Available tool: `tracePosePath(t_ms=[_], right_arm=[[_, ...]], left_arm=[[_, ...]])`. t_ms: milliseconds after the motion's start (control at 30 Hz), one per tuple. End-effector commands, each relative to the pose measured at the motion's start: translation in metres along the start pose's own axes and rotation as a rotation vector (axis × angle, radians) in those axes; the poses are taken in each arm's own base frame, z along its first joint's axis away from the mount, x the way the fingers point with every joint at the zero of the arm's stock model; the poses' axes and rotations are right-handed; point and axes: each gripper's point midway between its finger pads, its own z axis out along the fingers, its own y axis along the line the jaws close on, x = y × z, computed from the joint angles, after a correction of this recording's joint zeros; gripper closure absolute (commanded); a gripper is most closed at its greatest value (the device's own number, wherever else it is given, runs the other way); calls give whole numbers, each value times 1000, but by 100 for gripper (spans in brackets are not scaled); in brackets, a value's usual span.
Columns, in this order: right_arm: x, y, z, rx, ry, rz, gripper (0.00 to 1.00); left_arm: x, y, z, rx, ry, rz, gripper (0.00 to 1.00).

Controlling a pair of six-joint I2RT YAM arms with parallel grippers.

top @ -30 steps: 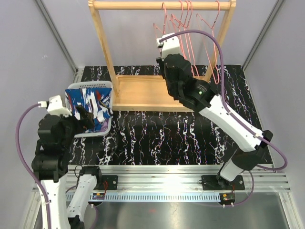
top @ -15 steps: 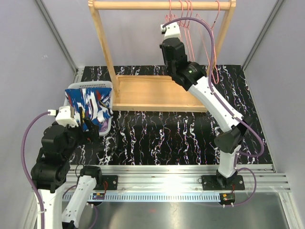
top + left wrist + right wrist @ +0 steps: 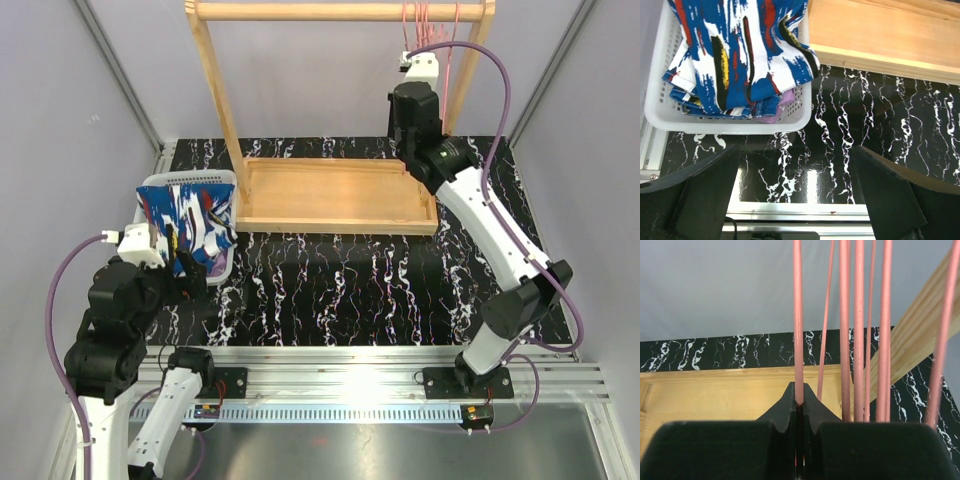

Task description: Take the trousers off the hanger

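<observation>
The dark blue trousers (image 3: 188,222) with white, red and yellow splashes lie piled in the white basket (image 3: 190,178). The left wrist view shows them (image 3: 740,50) draped over the lilac trousers (image 3: 782,104), of which only a corner peeks out. My left gripper (image 3: 185,265) hovers open and empty (image 3: 796,156) just near of the basket, over the black marbled table. My right gripper (image 3: 414,45) is raised at the rack's right end, shut on the wire of a bare pink hanger (image 3: 798,315). Nothing hangs from that hanger.
Several bare pink hangers (image 3: 430,18) are bunched at the right end of the wooden rail (image 3: 330,11), close to the right post (image 3: 468,70). The rack's wooden base tray (image 3: 335,195) lies right of the basket. Grey walls enclose the table.
My right arm has swung right along the rail with the hanger, and the hangers are now bunched at the right end. The left gripper pulled back slightly from the basket, then stayed still.
</observation>
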Motion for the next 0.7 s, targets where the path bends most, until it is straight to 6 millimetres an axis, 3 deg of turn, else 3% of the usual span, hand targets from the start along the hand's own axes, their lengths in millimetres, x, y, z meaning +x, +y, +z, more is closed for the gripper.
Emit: tracePosePath(t_ms=[0,133,200,267,333,433,633,667], right_arm=[[16,-12,-4,-7,52,38,100],[15,-18,-12,-28,47,63,100],[14,-12,-15,-75,56,65,100],[12,-5,-21,-121,65,75,87],[6,-2,-31,-171,56,90,69],[-7,-4,-47,-206,29,119,55],[-27,-10,-88,-300,4,131,38],[-26,-11,-94,-314,11,120,26]], left_arm=[[-12,10,-9,-55,-50,10,1],[-16,19,-17,-100,-90,1,1],[-15,18,-16,-96,-84,3,1],[-14,18,-14,-93,-82,4,1],[-17,20,-17,-103,-95,8,1],[-19,22,-18,-116,-99,16,1],[-23,28,-17,-150,-120,18,1],[-25,31,-16,-170,-128,17,1]])
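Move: The empty pink hanger still pinched in the right fingers already has its hook on the rail, at a spot roughly 7 cm ahead of that hand and 15 cm above it. The other empty hangers hang bunched some 6 cm to the hand's right and 5 cm ahead, and the rack's right post about 13 cm right and 7 cm ahead. From the left hand the hook's spot is about 38 cm ahead, 43 cm right and 26 cm up. The pink hanger is let go at the rail: the right hand hardly shifts at first, then its fingers open to about two thirds and it draws back some 5 cm towards its base, away from the hangers, turning about 10 degrees counter-clockwise. The empty left hand, wide open, drifts a couple of centimetres left, away from the rack. ##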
